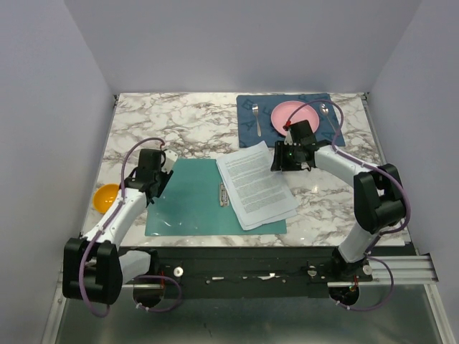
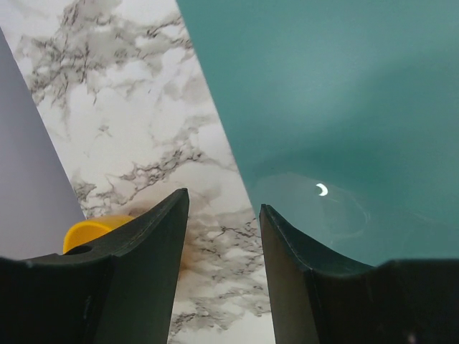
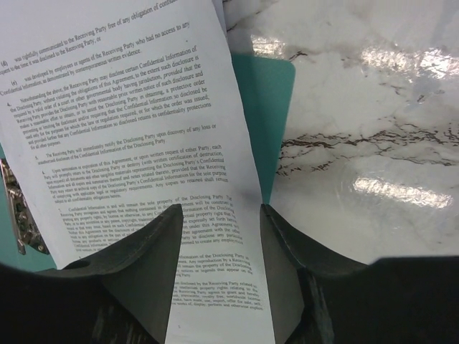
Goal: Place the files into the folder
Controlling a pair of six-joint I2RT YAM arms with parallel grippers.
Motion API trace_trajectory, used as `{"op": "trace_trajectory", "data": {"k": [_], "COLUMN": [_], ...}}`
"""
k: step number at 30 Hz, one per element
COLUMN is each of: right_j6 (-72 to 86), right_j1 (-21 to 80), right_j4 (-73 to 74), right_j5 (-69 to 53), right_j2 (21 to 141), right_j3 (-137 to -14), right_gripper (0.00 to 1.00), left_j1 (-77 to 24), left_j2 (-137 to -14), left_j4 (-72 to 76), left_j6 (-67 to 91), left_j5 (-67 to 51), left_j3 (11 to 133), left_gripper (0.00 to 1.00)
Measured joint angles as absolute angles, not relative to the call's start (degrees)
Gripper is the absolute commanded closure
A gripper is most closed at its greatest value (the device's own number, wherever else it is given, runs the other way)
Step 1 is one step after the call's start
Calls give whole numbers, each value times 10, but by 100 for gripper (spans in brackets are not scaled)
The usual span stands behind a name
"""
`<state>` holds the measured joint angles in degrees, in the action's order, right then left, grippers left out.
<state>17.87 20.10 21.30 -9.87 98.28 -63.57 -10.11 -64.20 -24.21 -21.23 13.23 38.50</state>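
Note:
The teal folder (image 1: 190, 204) lies open and flat near the table's front, its metal clip (image 1: 223, 193) along the middle fold. The files (image 1: 256, 184), white sheets of dense black text, rest skewed on the folder's right half and overhang its far and right edges. My right gripper (image 1: 282, 162) is at the sheets' far right corner. In the right wrist view it (image 3: 221, 215) is open, fingers astride the printed sheets (image 3: 129, 136), with a folder corner (image 3: 269, 107) beyond. My left gripper (image 1: 153, 192) hovers at the folder's left edge, open (image 2: 224, 208) over marble, folder (image 2: 337, 93) to its right.
A dark blue placemat (image 1: 246, 106) at the back right carries a pink plate (image 1: 290, 115), a fork (image 1: 257, 119) and a spoon (image 1: 328, 115), just behind the right arm. A yellow bowl (image 1: 107, 196) sits at the table's left edge, close to the left arm. Walls enclose three sides.

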Motion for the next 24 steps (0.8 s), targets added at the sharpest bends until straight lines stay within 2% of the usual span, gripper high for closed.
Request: {"op": "trace_trajectory", "data": {"k": [7, 11, 17, 22, 24], "right_j6": [180, 185, 192, 195, 195], "right_j1": [199, 198, 198, 198, 198], "right_j4": [203, 194, 181, 177, 176], "right_j5": [-85, -87, -99, -106, -108], "right_j2": [982, 983, 983, 986, 987], "right_j3": [-621, -615, -597, -591, -590], "right_gripper": [50, 59, 66, 67, 58], "left_j1": [-45, -43, -42, -42, -42], "left_j2": [-707, -725, -738, -764, -768], "left_j4": [-199, -178, -148, -128, -116], "left_j6": [-220, -225, -241, -258, -262], "left_j5": [139, 140, 147, 157, 159], "left_j3": [385, 377, 351, 332, 332], "left_gripper": [43, 43, 44, 45, 45]}}
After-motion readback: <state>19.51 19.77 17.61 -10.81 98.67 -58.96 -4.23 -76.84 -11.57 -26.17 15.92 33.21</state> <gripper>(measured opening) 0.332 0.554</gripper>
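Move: The left hand hangs over the open folder just inside its left edge, whose middle is about 3 cm left, 1 cm ahead and 7 cm below; a yellow bowl stands some 19 cm left, level with it and 6 cm lower. From the right hand, the middle of the files lies about 8 cm left, 4 cm back and 5 cm down; the metal clip is roughly 20 cm left and 7 cm back at that height, and the pink plate about 25 cm ahead, 8 cm right. Left hand sinks about 6 cm, leftward to the folder's edge; right sinks 2 cm over the files, fingers part-closing. ##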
